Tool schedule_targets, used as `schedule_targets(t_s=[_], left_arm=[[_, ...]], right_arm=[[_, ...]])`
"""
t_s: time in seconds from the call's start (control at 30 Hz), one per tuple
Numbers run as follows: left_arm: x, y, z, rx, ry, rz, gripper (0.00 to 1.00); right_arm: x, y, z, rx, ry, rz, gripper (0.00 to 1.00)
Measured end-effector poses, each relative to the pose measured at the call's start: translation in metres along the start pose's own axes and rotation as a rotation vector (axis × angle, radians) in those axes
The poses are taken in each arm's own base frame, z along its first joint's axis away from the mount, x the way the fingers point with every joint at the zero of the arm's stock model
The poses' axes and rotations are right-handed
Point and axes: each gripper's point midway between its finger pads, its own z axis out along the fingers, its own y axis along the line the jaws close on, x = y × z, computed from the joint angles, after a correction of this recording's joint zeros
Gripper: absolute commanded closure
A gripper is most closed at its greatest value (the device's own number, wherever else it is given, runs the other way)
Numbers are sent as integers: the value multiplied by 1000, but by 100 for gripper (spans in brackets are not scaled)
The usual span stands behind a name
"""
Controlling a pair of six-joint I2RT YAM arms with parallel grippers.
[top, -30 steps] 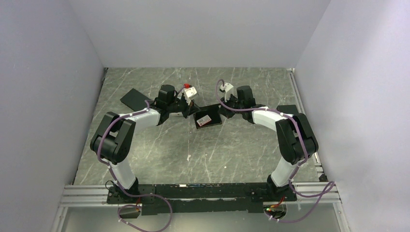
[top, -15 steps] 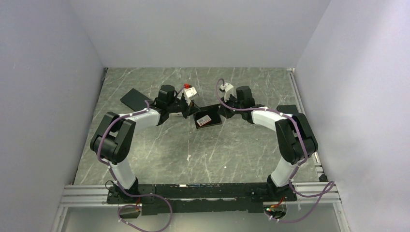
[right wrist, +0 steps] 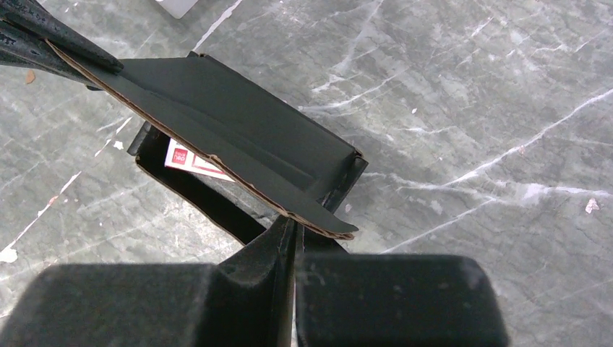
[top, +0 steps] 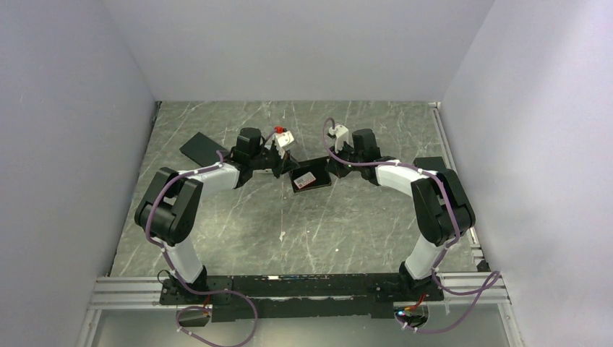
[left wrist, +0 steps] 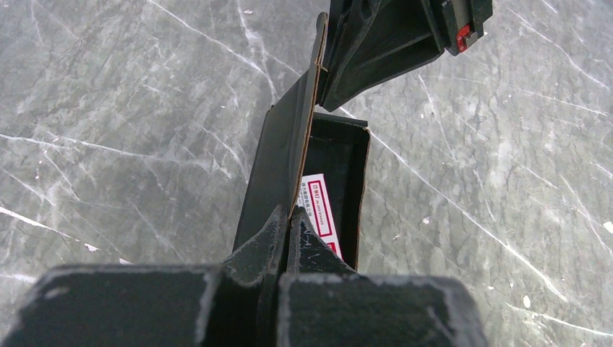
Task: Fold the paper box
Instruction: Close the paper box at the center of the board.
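Observation:
The paper box [top: 311,178] is matte black and sits mid-table, its shallow tray open with a white and red label [left wrist: 318,206] lying inside. Its lid flap [right wrist: 238,123] stands raised over the tray, stretched between the two arms. My left gripper [left wrist: 289,217] is shut on one end of this flap's edge, the thin card running straight out from the fingertips. At the opposite end my right gripper [right wrist: 293,225] is shut against the flap's tray-side face. In the top view the left gripper [top: 287,166] and right gripper [top: 331,166] flank the box closely.
A flat black slab [top: 201,148] lies at the rear left behind the left arm. Another dark piece [top: 431,163] shows near the right rail. The grey marbled tabletop [top: 238,217] is walled on three sides.

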Motion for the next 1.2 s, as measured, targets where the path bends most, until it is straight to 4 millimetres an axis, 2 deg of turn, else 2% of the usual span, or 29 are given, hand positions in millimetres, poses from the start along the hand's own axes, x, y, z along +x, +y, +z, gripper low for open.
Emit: schedule_targets(t_s=[0.23,0.4,0.5,0.6,0.73,0.83,1.0,1.2], left_arm=[[1,-1,0,2,1,-1,100],[4,-4,0,13,10,-10,100],[10,-10,1,27,25,-22,100],[12,-14,3,34,30,-22,100],[11,-17,5,37,32,-18,100],[11,-18,5,38,32,-17,100],[11,-18,5,38,34,-18,100],[12,-19,6,38,35,-19,100]], right_arm=[[3,1,0,-1,6,-15,100],[9,3,-1,-6,18,-29,89],[19,10,-2,-19,47,-29,82],[29,24,-5,-64,79,-23,75],[31,43,-8,-122,89,-43,63],[26,48,-16,-134,82,-67,56],[18,51,-33,-156,69,-130,54],[37,66,-55,-253,147,-219,55]])
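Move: The left gripper holds the left end of the raised lid's free edge; the box's near wall, where the lid is to come down, lies about 4 cm back, 5 cm to the right and 7 cm below it. The card pack in the tray is some 4 cm back, 3 cm right, 7 cm down; the white case 4 cm ahead, 7 cm left. From the right gripper, on the lid's right end, the near wall lies about 4 cm back, 5 cm left, 4 cm lower. Open the right fingers to nearly half to let go of the lid's right end, and draw that gripper back about 9 cm towards the near side of the box, dipping slightly and then lifting clear as the wrist turns some 20 degrees counter-clockwise. Keep the left gripper pinched on the lid's left end and ease it roughly 2 cm back and down over the tray. ##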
